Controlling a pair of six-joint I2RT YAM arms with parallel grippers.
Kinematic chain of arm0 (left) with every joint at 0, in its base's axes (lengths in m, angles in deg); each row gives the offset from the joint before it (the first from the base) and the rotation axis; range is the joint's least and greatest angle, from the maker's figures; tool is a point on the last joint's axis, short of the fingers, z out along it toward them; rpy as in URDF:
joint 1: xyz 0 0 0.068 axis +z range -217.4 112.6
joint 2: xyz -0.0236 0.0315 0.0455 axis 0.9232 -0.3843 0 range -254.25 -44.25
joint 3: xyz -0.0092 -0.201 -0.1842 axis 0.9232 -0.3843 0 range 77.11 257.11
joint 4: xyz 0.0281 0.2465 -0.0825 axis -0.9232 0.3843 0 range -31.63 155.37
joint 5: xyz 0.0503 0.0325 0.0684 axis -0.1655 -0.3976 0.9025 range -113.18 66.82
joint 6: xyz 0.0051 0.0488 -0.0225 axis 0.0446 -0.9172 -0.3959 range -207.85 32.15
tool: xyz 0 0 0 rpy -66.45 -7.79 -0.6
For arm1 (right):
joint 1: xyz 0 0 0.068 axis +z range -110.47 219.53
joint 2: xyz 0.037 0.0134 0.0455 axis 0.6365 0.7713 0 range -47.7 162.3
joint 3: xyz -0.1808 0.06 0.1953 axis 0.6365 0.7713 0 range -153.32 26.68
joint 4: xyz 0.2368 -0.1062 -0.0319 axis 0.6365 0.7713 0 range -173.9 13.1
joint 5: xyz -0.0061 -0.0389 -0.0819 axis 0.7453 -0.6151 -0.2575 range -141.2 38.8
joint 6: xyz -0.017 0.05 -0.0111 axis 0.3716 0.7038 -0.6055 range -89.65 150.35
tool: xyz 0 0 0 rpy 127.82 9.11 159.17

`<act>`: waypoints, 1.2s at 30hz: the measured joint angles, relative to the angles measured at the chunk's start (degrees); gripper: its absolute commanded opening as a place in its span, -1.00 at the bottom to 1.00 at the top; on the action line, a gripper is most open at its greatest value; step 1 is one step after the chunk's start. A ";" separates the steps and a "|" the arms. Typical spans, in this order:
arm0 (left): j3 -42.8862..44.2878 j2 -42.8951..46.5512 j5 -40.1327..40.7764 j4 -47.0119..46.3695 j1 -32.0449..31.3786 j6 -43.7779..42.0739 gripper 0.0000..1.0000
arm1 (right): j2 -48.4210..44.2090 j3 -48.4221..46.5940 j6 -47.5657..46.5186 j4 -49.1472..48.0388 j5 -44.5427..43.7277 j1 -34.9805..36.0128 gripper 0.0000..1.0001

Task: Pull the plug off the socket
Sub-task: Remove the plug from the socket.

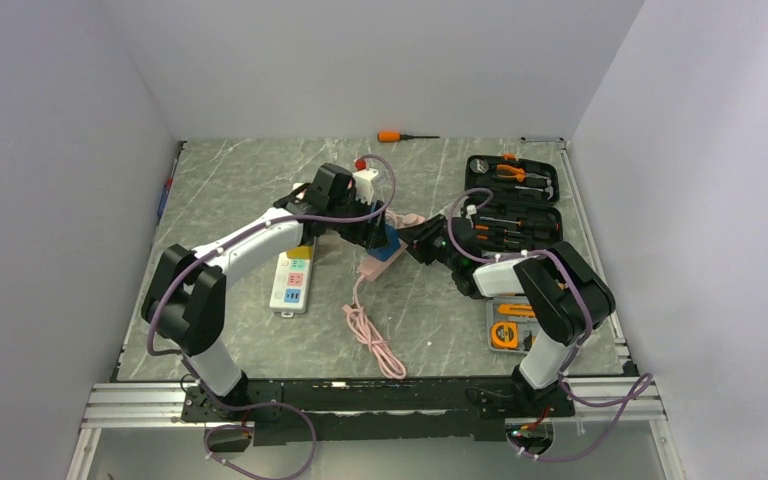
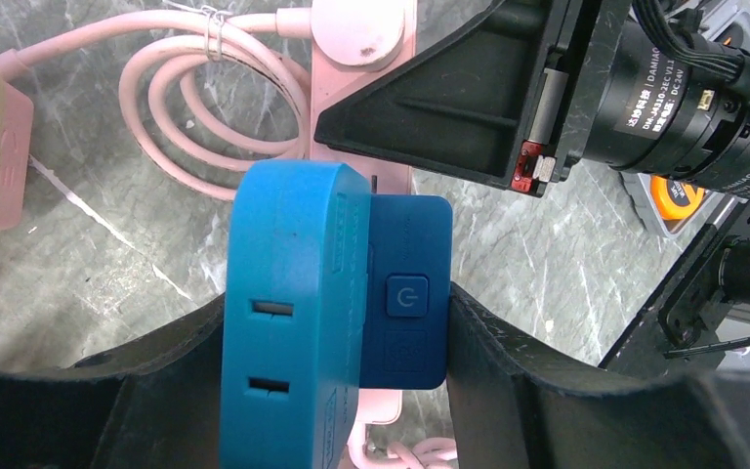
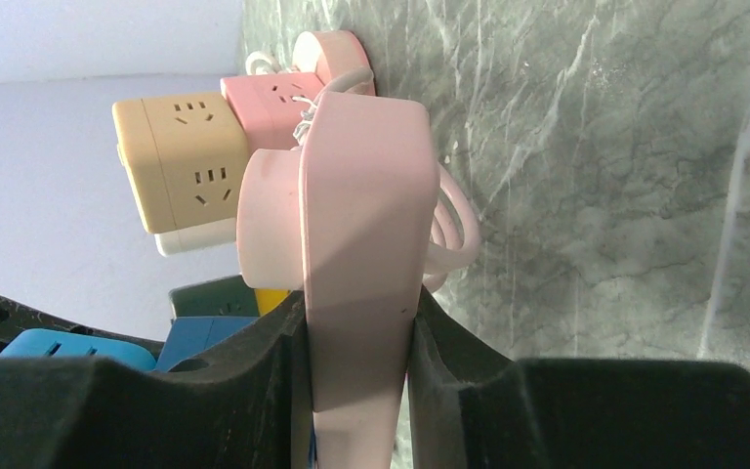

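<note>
A blue plug block (image 2: 337, 293), light blue with two slots and a darker part with a power button, sits over the pink socket strip (image 2: 361, 59). My left gripper (image 2: 337, 327) is shut on the blue plug. In the top view the plug (image 1: 391, 247) is at the table's middle with the left gripper (image 1: 380, 238) on it. My right gripper (image 3: 356, 342) is shut on the edge of the pink strip (image 3: 361, 215); it shows in the top view (image 1: 412, 246) just right of the strip (image 1: 370, 268). The plug's pins are hidden.
The strip's pink cable (image 1: 370, 335) coils toward the near edge. A white power strip (image 1: 292, 280) lies to the left. An open tool case (image 1: 512, 200) and a tape measure (image 1: 508, 335) are on the right. An orange screwdriver (image 1: 400, 135) lies at the back. Yellow (image 3: 176, 166) and pink (image 3: 264, 98) cube sockets stand beyond the strip.
</note>
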 measured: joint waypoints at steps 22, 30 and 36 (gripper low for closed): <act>-1.09 1.60 -8.90 0.74 4.85 -1.03 -0.99 | 1.64 1.49 -1.53 -7.91 1.03 0.70 -1.00; 0.63 1.03 -5.75 1.16 3.41 -1.92 -1.00 | 1.05 -0.44 -6.54 -3.48 -4.00 1.86 -1.00; 8.52 1.03 -2.62 -2.64 0.92 -3.80 -1.00 | 1.90 -0.98 -10.10 3.63 -8.50 1.60 -1.00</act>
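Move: The blue plug, held in the left fingers, is still seated in the pink power strip. The strip's middle lies about 2 cm back, 1 cm right and 7 cm below the left hand; the right hand grips its far end, with the strip's middle 1 cm back, 4 cm left and 2 cm below. From the left hand, the cord bundle is about 20 cm back, 1 cm left and 13 cm below, and the yellow block 2 cm back, 16 cm left. The blue plug is first worked against the strip, the left hand easing under 2 cm left and 1 cm up while the right keeps hold of the strip and drifts about 1 cm up and left with it. Then the left comes back right and pulls quickly up and forward away from the strip, about 7 cm of rise, tilting some 15 degrees, as the right drops about 4 cm and goes right, rolling left side down. Both grips stay closed. ##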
